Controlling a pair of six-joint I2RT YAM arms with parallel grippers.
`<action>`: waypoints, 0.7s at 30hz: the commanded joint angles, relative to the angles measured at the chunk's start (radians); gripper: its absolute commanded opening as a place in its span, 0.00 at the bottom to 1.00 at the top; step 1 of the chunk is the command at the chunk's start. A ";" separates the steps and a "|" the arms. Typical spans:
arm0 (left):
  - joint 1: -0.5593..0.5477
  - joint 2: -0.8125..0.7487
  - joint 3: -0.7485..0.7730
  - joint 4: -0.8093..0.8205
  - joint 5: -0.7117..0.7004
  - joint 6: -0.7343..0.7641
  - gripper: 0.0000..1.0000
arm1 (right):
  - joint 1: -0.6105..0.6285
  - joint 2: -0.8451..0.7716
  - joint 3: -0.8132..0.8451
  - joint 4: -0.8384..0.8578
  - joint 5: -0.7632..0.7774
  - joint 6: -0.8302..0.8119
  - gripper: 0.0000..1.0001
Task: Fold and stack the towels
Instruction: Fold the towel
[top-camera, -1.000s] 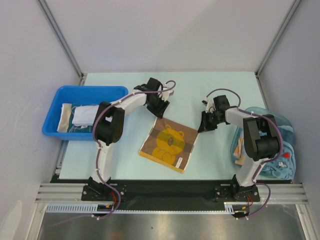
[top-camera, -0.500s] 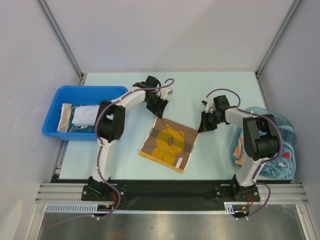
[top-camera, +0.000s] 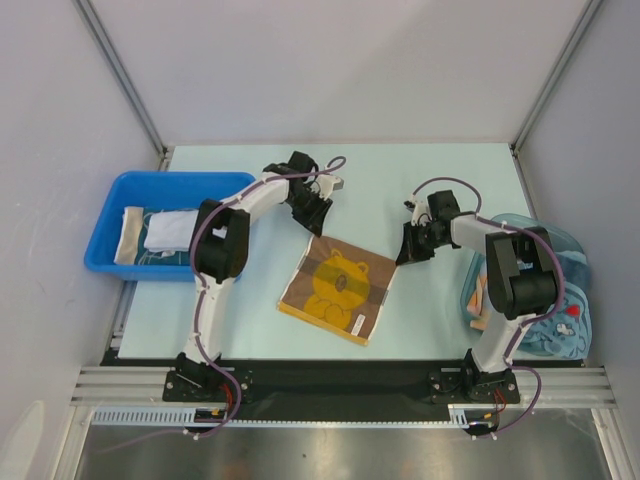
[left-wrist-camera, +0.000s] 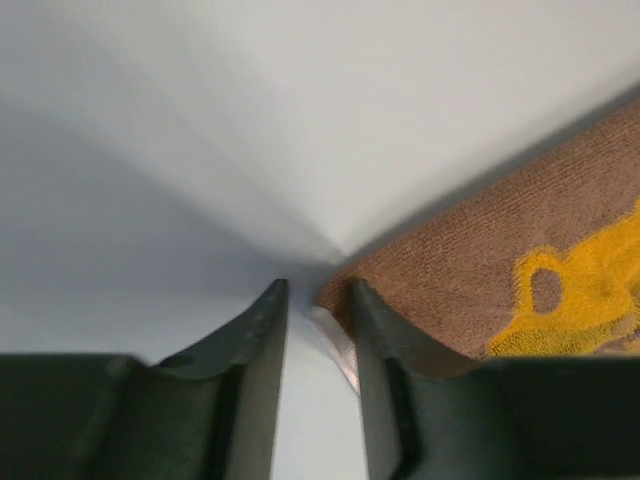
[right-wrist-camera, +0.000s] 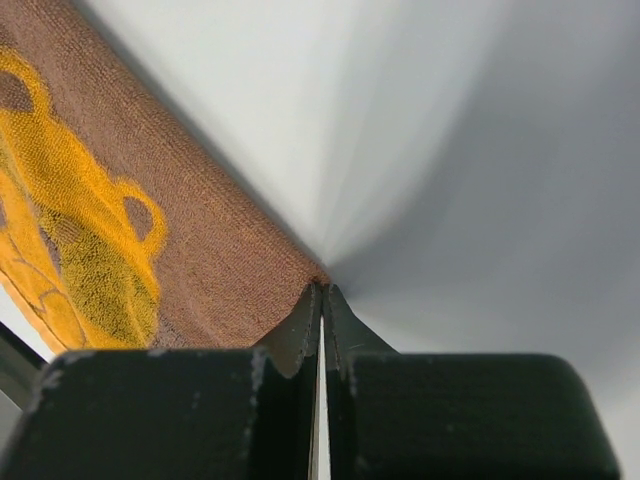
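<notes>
A brown towel with a yellow bear (top-camera: 338, 288) lies flat in the middle of the table. My left gripper (top-camera: 312, 215) is down at its far left corner. In the left wrist view my left gripper (left-wrist-camera: 315, 290) is open by a narrow gap, and the brown towel (left-wrist-camera: 480, 270) has its pale corner edge lying between the fingers (left-wrist-camera: 262, 340). My right gripper (top-camera: 406, 254) sits at the towel's right corner. In the right wrist view my right gripper (right-wrist-camera: 322, 288) is shut, pinching the corner tip of the brown towel (right-wrist-camera: 200, 250).
A blue bin (top-camera: 105, 225) at the left holds folded towels, a pale one (top-camera: 168, 230) on top. A heap of unfolded towels, mostly light blue (top-camera: 558, 300), lies at the right table edge beside the right arm. Grey walls enclose the table.
The left gripper's jaws have narrowed around the towel's corner and the gripper has stayed in place. The right arm and the towel have not moved.
</notes>
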 joint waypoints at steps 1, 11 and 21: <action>0.005 0.044 0.062 -0.053 0.058 0.034 0.33 | -0.008 0.030 0.024 0.005 0.025 -0.026 0.00; 0.005 0.037 0.071 -0.047 0.092 -0.034 0.00 | -0.006 0.027 0.076 0.031 0.080 0.020 0.00; 0.028 -0.247 -0.065 0.264 0.101 -0.268 0.00 | -0.005 -0.158 0.136 0.173 0.160 0.005 0.00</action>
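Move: The towel's left far corner is right at the left hand's open fingers, barely 1 cm below the pads; the bear print lies about 13 cm back from that hand and 5 cm to its right, the white label roughly 23 cm back and 9 cm right. The right hand already holds the right far corner; the left corner is about 8 cm ahead of it and 18 cm to its left, the bear print some 6 cm back and 13 cm left. The left fingers shut on the towel's left far corner and pinch it at the table, then lift it about 3 cm, edging nearly 2 cm right and a little forward. The right hand keeps its pinch on the other far corner, hardly moving at first, then carries it about 5 cm forward and 3.5 cm up, quickening, with its fingertips swinging some 10 degrees forward. ##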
